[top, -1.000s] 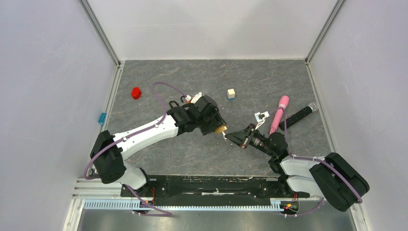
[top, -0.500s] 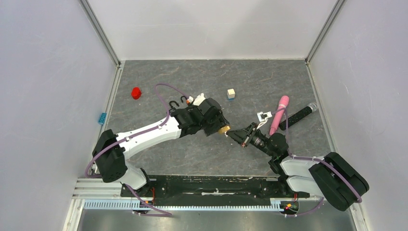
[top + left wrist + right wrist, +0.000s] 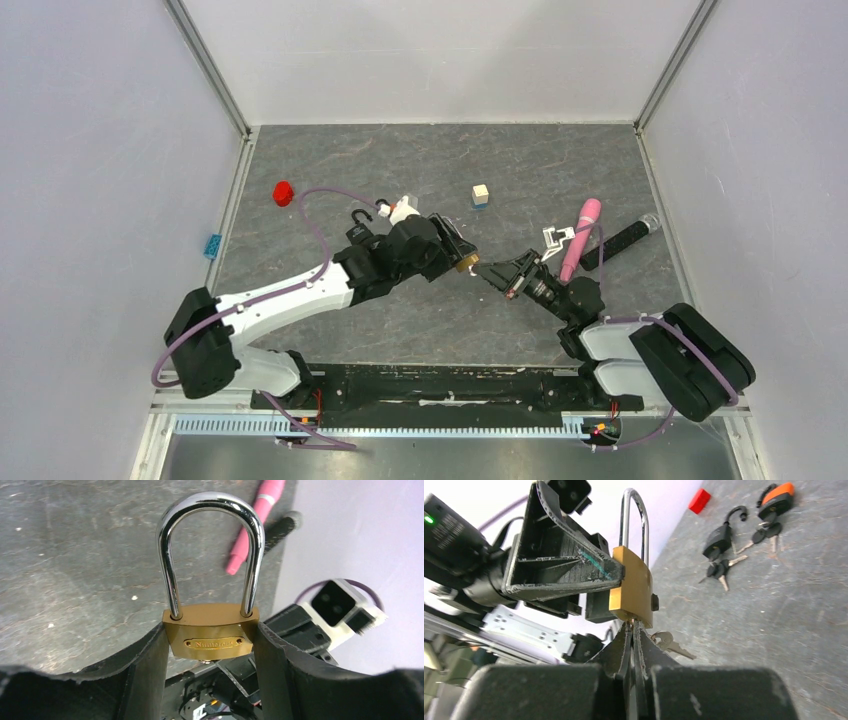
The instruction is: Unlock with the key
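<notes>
A brass padlock point(image 3: 212, 632) with a closed steel shackle point(image 3: 210, 545) is clamped by its sides between my left gripper's point(image 3: 210, 641) fingers, above the table. In the top view the padlock point(image 3: 463, 265) sits at mid-table, between the two grippers. My right gripper point(image 3: 633, 627) is shut on the key, whose tip meets the underside of the padlock point(image 3: 631, 587). The blade is hidden between the fingers. A second key point(image 3: 670, 644) hangs loose beside the fingertips.
A black padlock with keys point(image 3: 719, 540) and an orange one point(image 3: 776, 497) lie behind the left arm. A pink microphone and a black one lie right of the grippers. A red block point(image 3: 283, 192) and a beige cube point(image 3: 481, 193) lie farther back.
The left arm has raised the padlock a little, and the right gripper has come up a little too. The gap between them has closed, and the key tip now touches the lock's underside.
</notes>
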Tool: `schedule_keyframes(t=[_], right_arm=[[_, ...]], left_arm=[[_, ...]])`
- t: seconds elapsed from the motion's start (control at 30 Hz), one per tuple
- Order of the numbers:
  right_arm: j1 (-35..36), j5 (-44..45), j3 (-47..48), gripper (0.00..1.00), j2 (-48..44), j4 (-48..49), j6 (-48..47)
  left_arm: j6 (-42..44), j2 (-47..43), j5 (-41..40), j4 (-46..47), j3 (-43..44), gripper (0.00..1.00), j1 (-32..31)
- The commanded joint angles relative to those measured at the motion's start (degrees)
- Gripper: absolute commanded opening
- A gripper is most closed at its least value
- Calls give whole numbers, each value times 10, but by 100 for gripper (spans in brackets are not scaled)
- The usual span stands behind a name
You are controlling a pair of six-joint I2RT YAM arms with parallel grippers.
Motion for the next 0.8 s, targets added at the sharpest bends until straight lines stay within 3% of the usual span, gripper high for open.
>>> schedule_keyframes(t=[0.0, 0.27, 0.5, 0.57, 0.77], right_arm=[[-9, -19, 21, 0, 21, 148, 108], [-9, -34, 36, 0, 133, 324, 268], [-9, -31, 40, 0, 134, 322, 261], [-9, -31, 35, 8, 133, 318, 252], [-10, -45, 18, 51, 130, 314, 228]], left_arm=[[14, -63, 64, 214, -36, 7, -28], [34, -89, 124, 366, -78, 5, -28], [53, -87, 145, 385, -80, 4, -34], [79, -101, 122, 341, -76, 4, -34], [173, -114, 15, 71, -4, 2, -19]])
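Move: The right fingers hold the key, already pointing into the underside of the brass padlock, whose middle is about 3 cm ahead, 4 cm left and 1 cm above that hand. From the left hand, which grips the padlock, the key's head lies 3 cm back, 4 cm right and a touch lower. Some 16 cm below the left hand: a wooden block 23 cm ahead and 5 cm right, and a black padlock 13 cm ahead and 22 cm left. Rolling about its own fingers by nearly 30 degrees, clockwise as looked along them towards the padlock, the right hand twists the key, first rising about 1.5 cm with the left hand, then sinking to just below its start; it then opens its fingers not quite halfway. The left hand keeps its grip, rises about 2 cm, dips back and ends a centimetre up and slightly left, tipping its fingers up by about 10 degrees. ##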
